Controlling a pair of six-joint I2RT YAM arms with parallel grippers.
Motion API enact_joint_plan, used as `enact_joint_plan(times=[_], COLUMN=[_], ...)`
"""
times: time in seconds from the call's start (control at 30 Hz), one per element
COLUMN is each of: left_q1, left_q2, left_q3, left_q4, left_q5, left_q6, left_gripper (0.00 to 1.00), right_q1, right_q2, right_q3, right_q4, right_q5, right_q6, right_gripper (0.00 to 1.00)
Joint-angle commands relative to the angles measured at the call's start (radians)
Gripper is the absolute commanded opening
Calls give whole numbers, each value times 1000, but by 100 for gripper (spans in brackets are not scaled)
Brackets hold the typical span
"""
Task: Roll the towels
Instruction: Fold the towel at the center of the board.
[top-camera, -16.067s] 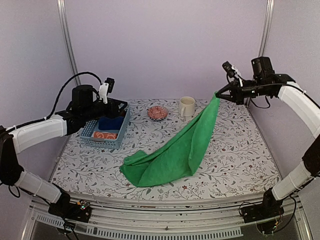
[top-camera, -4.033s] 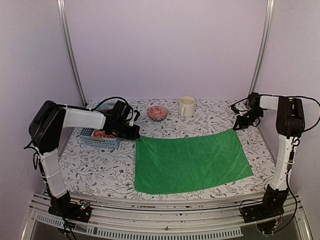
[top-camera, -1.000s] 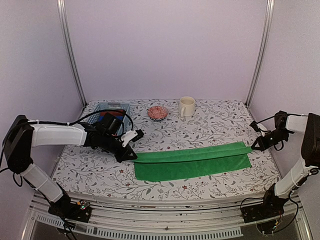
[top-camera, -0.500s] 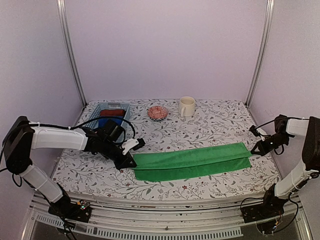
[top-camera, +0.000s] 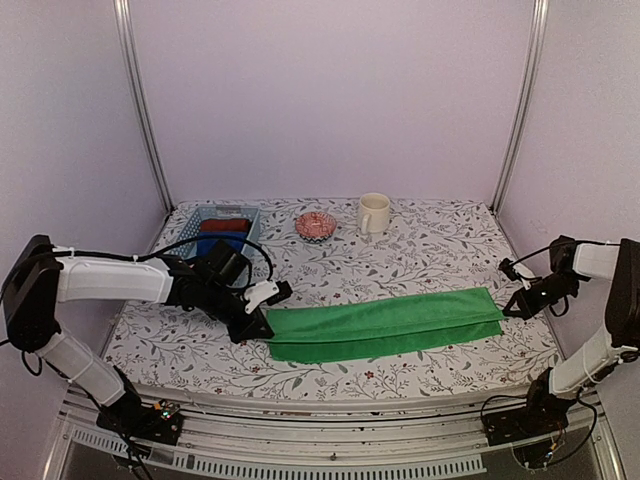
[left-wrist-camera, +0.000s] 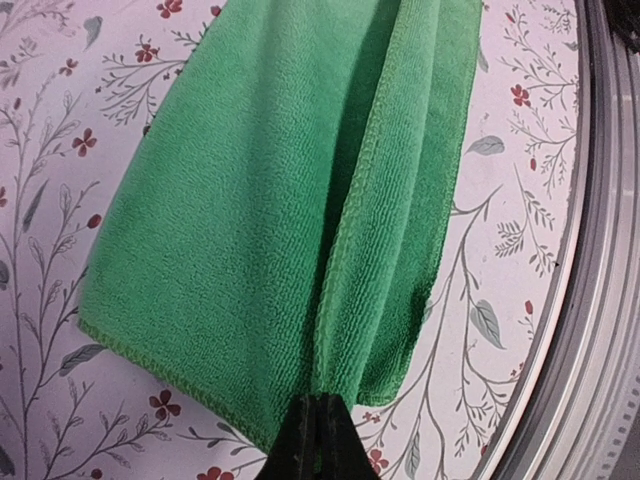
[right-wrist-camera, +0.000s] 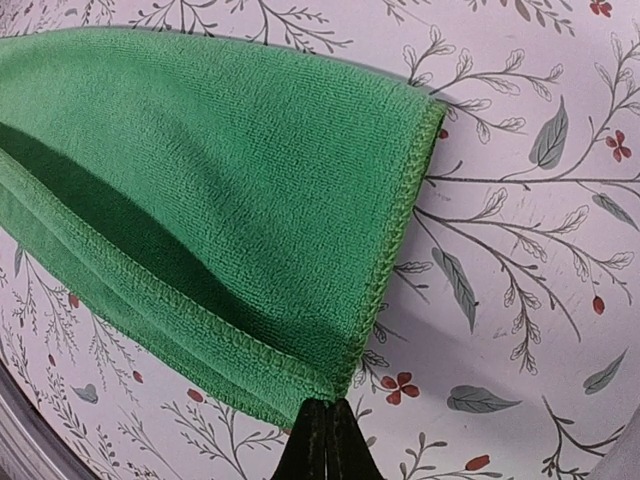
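Note:
A bright green towel (top-camera: 385, 325) lies folded lengthwise into a long strip across the near half of the table. My left gripper (top-camera: 262, 322) is shut on the strip's left end, where its black fingertips (left-wrist-camera: 322, 405) pinch the hemmed top layer of the towel (left-wrist-camera: 270, 200). At the right end, my right gripper (top-camera: 510, 307) is shut on a corner. There its tips (right-wrist-camera: 328, 405) clamp the stitched corner of the towel (right-wrist-camera: 220, 180), with the layers fanning out away from them.
A blue mesh basket (top-camera: 190, 240) holding a blue and a dark red cloth roll stands at the back left. A small patterned bowl (top-camera: 315, 224) and a cream mug (top-camera: 373, 212) stand at the back centre. The table's metal rail (left-wrist-camera: 600, 250) runs close by the left gripper.
Both grippers have moved toward the near edge with the towel's top layer. Its edge has come farther over the lower layer, and the strip left uncovered now looks narrower.

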Motion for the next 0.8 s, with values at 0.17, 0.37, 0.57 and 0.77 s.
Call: enact_joint_plan(times=[0.17, 0.37, 0.57, 0.77], left_q1=[-35, -57, -87, -89], left_q2=[-28, -25, -32, -145], left_q3=[-17, -21, 14, 56], left_q4=[-42, -46, -149, -153], left_q5=[-18, -25, -117, -215], left_q6=[50, 64, 96, 78], left_gripper=[5, 9, 39, 47], right_q1=[-32, -37, -36, -37], right_q2=[-16, -31, -49, -157], right_q3=[-36, -68, -92, -5], right_q4=[11, 18, -31, -197], right_q5=[27, 13, 1, -102], right_q6=[-35, -54, -105, -194], right_gripper=[2, 4, 16, 31])
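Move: Each hand still pinches a near corner of the green towel's upper layer. For the left hand, the lower layer's near corner lies about 3 cm back, 2 cm to its right and 2 cm down, the fold's left end some 10 cm ahead and 2 cm right, the basket about 28 cm ahead and 13 cm left. For the right hand, the near corner is about 3 cm back, 2 cm left and 3 cm below; the fold's right end is 9 cm ahead, 4 cm left. Both hands let go of the green towel's corners after drawing the upper layer back towards the near edge and slightly down, the left by about 2.5 cm, the right by about 3.5 cm. The left fingers open about halfway as that hand slips left, off the corner, tilting a little; the right opens less and lifts a little at the end. ##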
